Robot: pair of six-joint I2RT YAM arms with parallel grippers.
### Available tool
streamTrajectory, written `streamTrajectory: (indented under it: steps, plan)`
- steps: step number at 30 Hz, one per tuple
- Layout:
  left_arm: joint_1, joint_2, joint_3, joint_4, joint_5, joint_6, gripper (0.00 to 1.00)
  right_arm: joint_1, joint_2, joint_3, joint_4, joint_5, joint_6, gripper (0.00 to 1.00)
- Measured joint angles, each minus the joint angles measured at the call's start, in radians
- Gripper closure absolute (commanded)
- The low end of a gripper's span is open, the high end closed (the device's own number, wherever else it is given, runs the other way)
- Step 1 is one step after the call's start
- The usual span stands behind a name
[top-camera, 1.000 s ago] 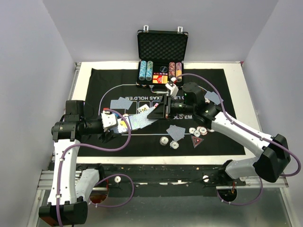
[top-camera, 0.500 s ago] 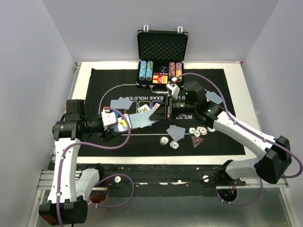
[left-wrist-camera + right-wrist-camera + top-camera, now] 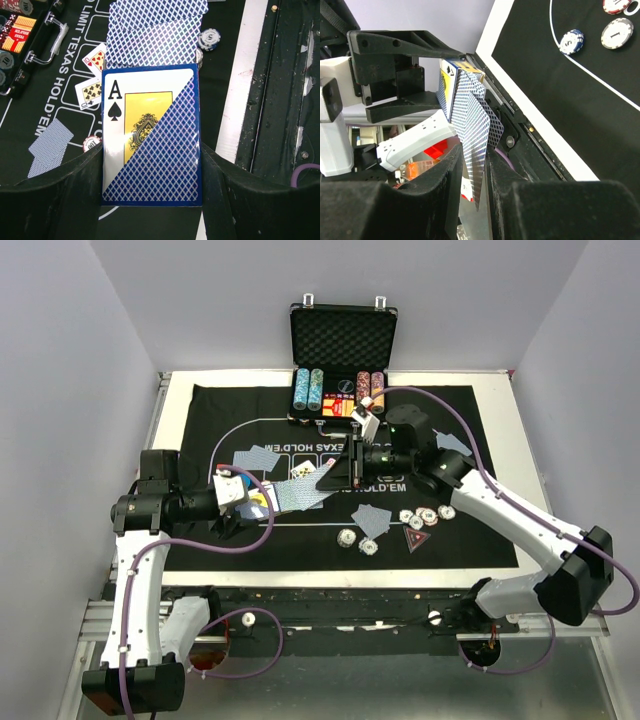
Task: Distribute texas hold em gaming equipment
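Observation:
My left gripper [image 3: 260, 502] [image 3: 150, 150] is shut on a blue card box [image 3: 150, 145] printed with the ace of spades. A fan of blue-backed playing cards [image 3: 300, 495] [image 3: 160, 35] [image 3: 475, 120] sticks out of the box toward my right gripper [image 3: 338, 478] [image 3: 474, 150]. That gripper is part open around the fan's far end, above the mat's middle. Striped poker chips [image 3: 428, 515] [image 3: 571, 41] and a red triangular marker [image 3: 414, 538] lie on the mat at the front right. Face-down cards lie at the left [image 3: 256, 457], the front [image 3: 372, 520] and the right [image 3: 452, 444].
The black mat [image 3: 250, 400] covers most of the white table. The open black case [image 3: 343, 340] with chip rows stands at the back centre. Two face-up cards [image 3: 95, 75] lie near the mat's middle. The table's front rail [image 3: 330, 600] runs below the mat.
The right gripper has closed a little on the cards and edged slightly back and right with them. The left arm still holds the box in the same place.

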Motion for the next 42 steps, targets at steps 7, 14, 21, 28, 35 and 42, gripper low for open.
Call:
streamTrajectory:
  steps: [7,14,21,28,35,42]
  plan:
    - [0.000,0.013,0.000,-0.008,0.007,0.001,0.63,0.000,0.039,0.002,0.007,-0.001,-0.003,0.70]
    - [0.000,0.013,0.000,-0.010,0.007,0.001,0.64,0.000,0.047,0.045,0.005,-0.001,-0.007,0.84]
    - [0.000,0.013,0.000,-0.008,0.006,0.000,0.64,0.000,0.045,0.064,-0.001,-0.001,-0.014,0.97]
    - [0.000,0.012,0.000,-0.007,0.006,0.000,0.64,0.000,0.042,0.066,-0.002,-0.001,-0.014,0.99]
    - [0.000,0.011,0.000,-0.007,0.006,0.000,0.64,-0.044,0.040,0.157,-0.037,0.000,-0.041,0.99]
    - [0.000,0.005,0.000,-0.008,0.006,-0.001,0.64,-0.122,0.045,0.366,-0.190,0.166,-0.205,0.99]
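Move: The top card, sticking askew out of the card box's mouth, already reaches between your right gripper's open fingers. Its middle lies about 4 cm left, 2 back and 1 below that hand point, and some 10 cm right, 3 ahead and 3 below the left hand. From the right hand, roughly 20 cm lower, two face-up cards lie about 10 ahead, 1 right and 7 left; a face-down pair sits 12 right, 4 back. Keep the left gripper still, holding the card box. Ease the right gripper about a centimetre forward and left along the card with a slight dip and rise, then close its open fingers fully to pinch the card's outer end. Draw away from the box, up and forward and somewhat right, about 12 cm and quickening, rolling the wrist some 20 degrees. ##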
